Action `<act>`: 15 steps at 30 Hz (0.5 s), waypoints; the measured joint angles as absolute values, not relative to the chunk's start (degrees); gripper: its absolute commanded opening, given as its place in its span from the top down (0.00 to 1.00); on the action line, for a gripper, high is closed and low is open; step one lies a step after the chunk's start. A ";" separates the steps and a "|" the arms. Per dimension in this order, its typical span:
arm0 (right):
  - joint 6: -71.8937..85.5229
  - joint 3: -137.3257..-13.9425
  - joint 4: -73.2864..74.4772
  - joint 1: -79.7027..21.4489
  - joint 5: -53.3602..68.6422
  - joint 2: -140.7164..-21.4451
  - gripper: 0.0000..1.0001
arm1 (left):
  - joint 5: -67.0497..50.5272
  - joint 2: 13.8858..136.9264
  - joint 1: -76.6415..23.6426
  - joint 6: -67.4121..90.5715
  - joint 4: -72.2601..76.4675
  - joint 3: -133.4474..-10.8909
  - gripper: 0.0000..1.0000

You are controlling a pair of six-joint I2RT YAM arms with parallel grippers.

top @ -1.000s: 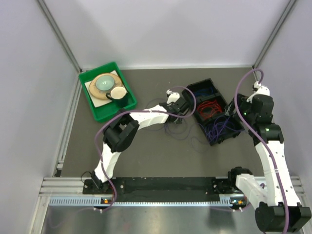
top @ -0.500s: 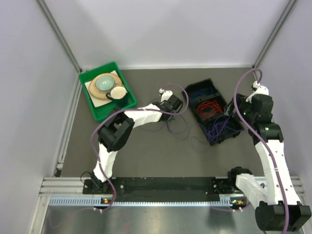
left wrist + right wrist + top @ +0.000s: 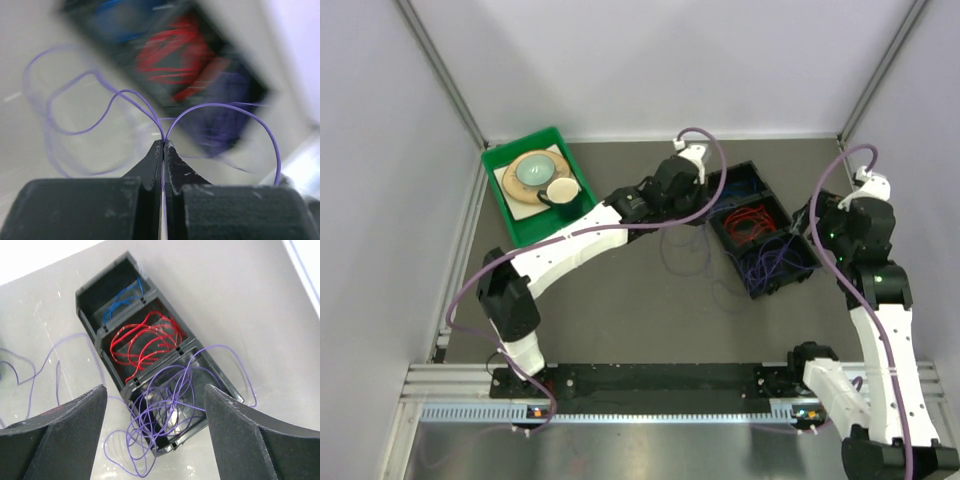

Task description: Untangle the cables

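A black three-compartment box (image 3: 757,172) holds blue cables (image 3: 730,188) in the far compartment, red cables (image 3: 748,225) in the middle one and purple cables (image 3: 775,262) in the near one. More purple loops (image 3: 682,262) lie on the table left of it. My left gripper (image 3: 703,202) is raised beside the box's far left corner. It is shut (image 3: 163,143) on one purple cable (image 3: 218,105) that arcs out both sides. My right gripper (image 3: 808,226) hovers open and empty (image 3: 155,386) above the purple bundle (image 3: 170,405), with the red cables (image 3: 142,342) and the blue cables (image 3: 120,302) beyond.
A green tray (image 3: 520,150) with a bowl (image 3: 533,170) on a wooden plate stands at the far left. Grey walls close in the table on three sides. A black rail (image 3: 660,380) runs along the near edge between the arm bases.
My left arm has stretched out, carrying the shut gripper and the purple cable farther away and right, up to the box. My right gripper has shifted slightly right.
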State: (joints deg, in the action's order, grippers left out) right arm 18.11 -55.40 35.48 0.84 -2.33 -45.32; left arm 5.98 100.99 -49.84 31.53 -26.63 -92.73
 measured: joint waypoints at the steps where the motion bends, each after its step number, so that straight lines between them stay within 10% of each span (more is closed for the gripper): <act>1: 18.24 -55.57 35.66 0.93 -2.83 -44.45 0.23 | 3.70 100.88 -50.94 31.35 -26.20 -94.80 1.00; 15: 22.65 -57.82 37.12 6.17 -4.64 -38.02 0.25 | -15.33 110.50 -55.33 35.88 -19.79 -104.22 1.00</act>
State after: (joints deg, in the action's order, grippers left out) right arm 22.65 -57.82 37.12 6.17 -4.64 -38.02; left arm -15.33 110.50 -55.33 35.88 -19.79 -104.22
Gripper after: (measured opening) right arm 0.761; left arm 0.012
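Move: The left hand is already shut on a purple cable. The box's nearest compartment, with the purple pile, lies roughly 14 cm to its right, level fore-and-aft and some 18 cm below. The red-cable compartment is about 8 cm ahead and 9 cm right; a loose purple loop lies about 5 cm left and 1 cm ahead, 20 cm down. From the right hand the purple compartment is roughly 6 cm ahead, 3 cm left and 22 cm below. Swinging right about 11 cm and back some 6 cm, the left hand keeps its pinch on the purple cable and carries it sideways towards the purple compartment's side of the box. It first climbs, then sinks a little, ending only slightly higher, while its wrist turns some 20 degrees clockwise and rolls left side down. The right hand, open and empty, withdraws up, back and right, its fingers tipping up slightly. ##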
